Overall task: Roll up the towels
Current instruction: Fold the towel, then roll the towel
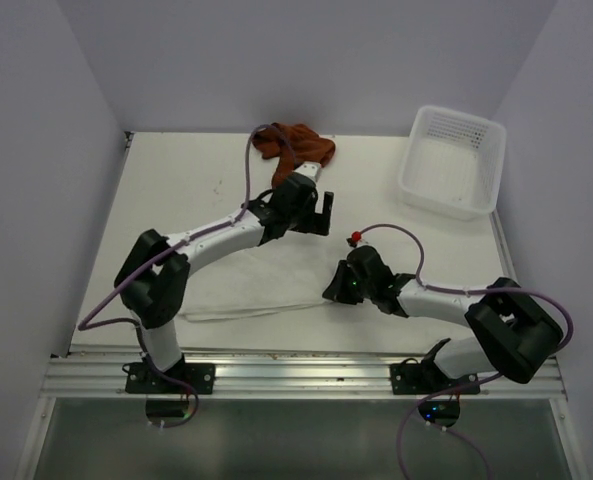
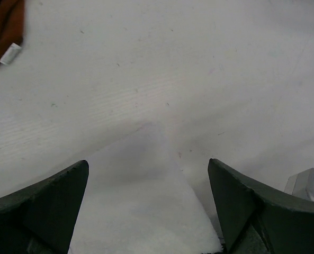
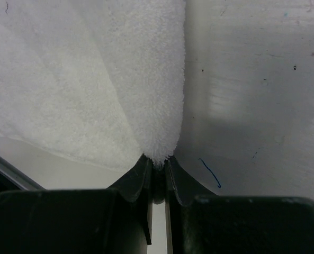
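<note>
The white towel (image 1: 251,290) lies flat on the table between the two arms. My right gripper (image 3: 157,159) is shut on its right edge, and a fold of terry cloth (image 3: 151,95) bunches out from the closed jaws. In the top view the right gripper (image 1: 332,290) sits low at that edge. My left gripper (image 1: 324,212) hovers open over the towel's far corner (image 2: 146,201), its fingers (image 2: 51,196) standing wide on either side with nothing held. The rust-brown towel (image 1: 294,145) lies crumpled at the back of the table; a bit of it shows in the left wrist view (image 2: 3,26).
A white perforated basket (image 1: 451,160) stands at the back right. White walls close the table (image 1: 176,190) in on the left, back and right. A metal rail (image 1: 296,372) runs along the near edge by the arm bases.
</note>
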`<state>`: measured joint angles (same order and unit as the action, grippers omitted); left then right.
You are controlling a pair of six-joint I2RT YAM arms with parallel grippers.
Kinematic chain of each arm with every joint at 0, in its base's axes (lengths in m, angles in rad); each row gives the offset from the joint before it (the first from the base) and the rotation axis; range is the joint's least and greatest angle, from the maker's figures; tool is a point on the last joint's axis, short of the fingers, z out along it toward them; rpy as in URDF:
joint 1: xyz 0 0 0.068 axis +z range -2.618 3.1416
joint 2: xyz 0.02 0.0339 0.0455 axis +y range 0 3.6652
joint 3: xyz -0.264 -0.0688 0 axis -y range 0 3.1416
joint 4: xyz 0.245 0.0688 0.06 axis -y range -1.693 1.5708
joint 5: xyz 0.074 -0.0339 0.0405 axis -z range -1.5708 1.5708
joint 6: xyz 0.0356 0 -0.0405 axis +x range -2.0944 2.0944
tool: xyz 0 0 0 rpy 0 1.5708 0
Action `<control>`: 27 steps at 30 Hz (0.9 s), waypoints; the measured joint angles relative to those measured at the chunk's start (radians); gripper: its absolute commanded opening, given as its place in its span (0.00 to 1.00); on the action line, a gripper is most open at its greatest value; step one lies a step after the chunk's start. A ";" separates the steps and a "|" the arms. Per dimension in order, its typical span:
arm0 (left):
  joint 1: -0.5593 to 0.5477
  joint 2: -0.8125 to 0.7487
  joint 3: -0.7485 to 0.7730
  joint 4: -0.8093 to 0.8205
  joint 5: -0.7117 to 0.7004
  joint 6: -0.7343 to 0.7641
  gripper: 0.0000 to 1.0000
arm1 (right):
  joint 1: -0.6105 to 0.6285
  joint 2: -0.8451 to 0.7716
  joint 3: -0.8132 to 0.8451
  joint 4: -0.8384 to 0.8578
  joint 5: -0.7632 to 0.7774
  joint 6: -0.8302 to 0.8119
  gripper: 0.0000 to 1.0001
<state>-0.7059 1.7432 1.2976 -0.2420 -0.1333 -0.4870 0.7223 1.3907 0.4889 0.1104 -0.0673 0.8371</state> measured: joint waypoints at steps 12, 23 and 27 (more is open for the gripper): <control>-0.111 0.194 0.109 -0.035 -0.029 -0.056 0.91 | 0.002 -0.025 -0.038 0.027 0.030 0.020 0.00; -0.115 0.274 0.182 -0.062 -0.058 -0.097 0.78 | 0.002 -0.024 -0.058 0.065 0.033 0.042 0.00; -0.115 0.276 0.182 -0.080 -0.081 -0.106 0.73 | 0.002 -0.020 -0.060 0.074 0.034 0.046 0.00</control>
<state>-0.8207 2.0193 1.4792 -0.3222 -0.2142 -0.5934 0.7246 1.3705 0.4294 0.1844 -0.0334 0.8829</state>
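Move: The white towel's far right corner lies about 5 cm right of the left hand, 2 cm ahead and some 11 cm below. The towel's near right corner, held in the right gripper, is roughly 15 cm back, 8 cm right and 11 cm below the left hand; the brown towel's middle lies about 19 cm ahead, straight out, 11 cm below. From the right hand, the far right corner is about 16 cm ahead and 3 cm left, nearly level. The left hand sinks about 7 cm and carries on some 5 cm to the right, down towards the white towel's far right corner, its quick sideways sweep soon easing to a slow approach while the fingers tip nearly 10 degrees steeper and close from wide open to about three quarters. The right hand stays almost in place close to the table, keeping its pinch on the near right corner. ##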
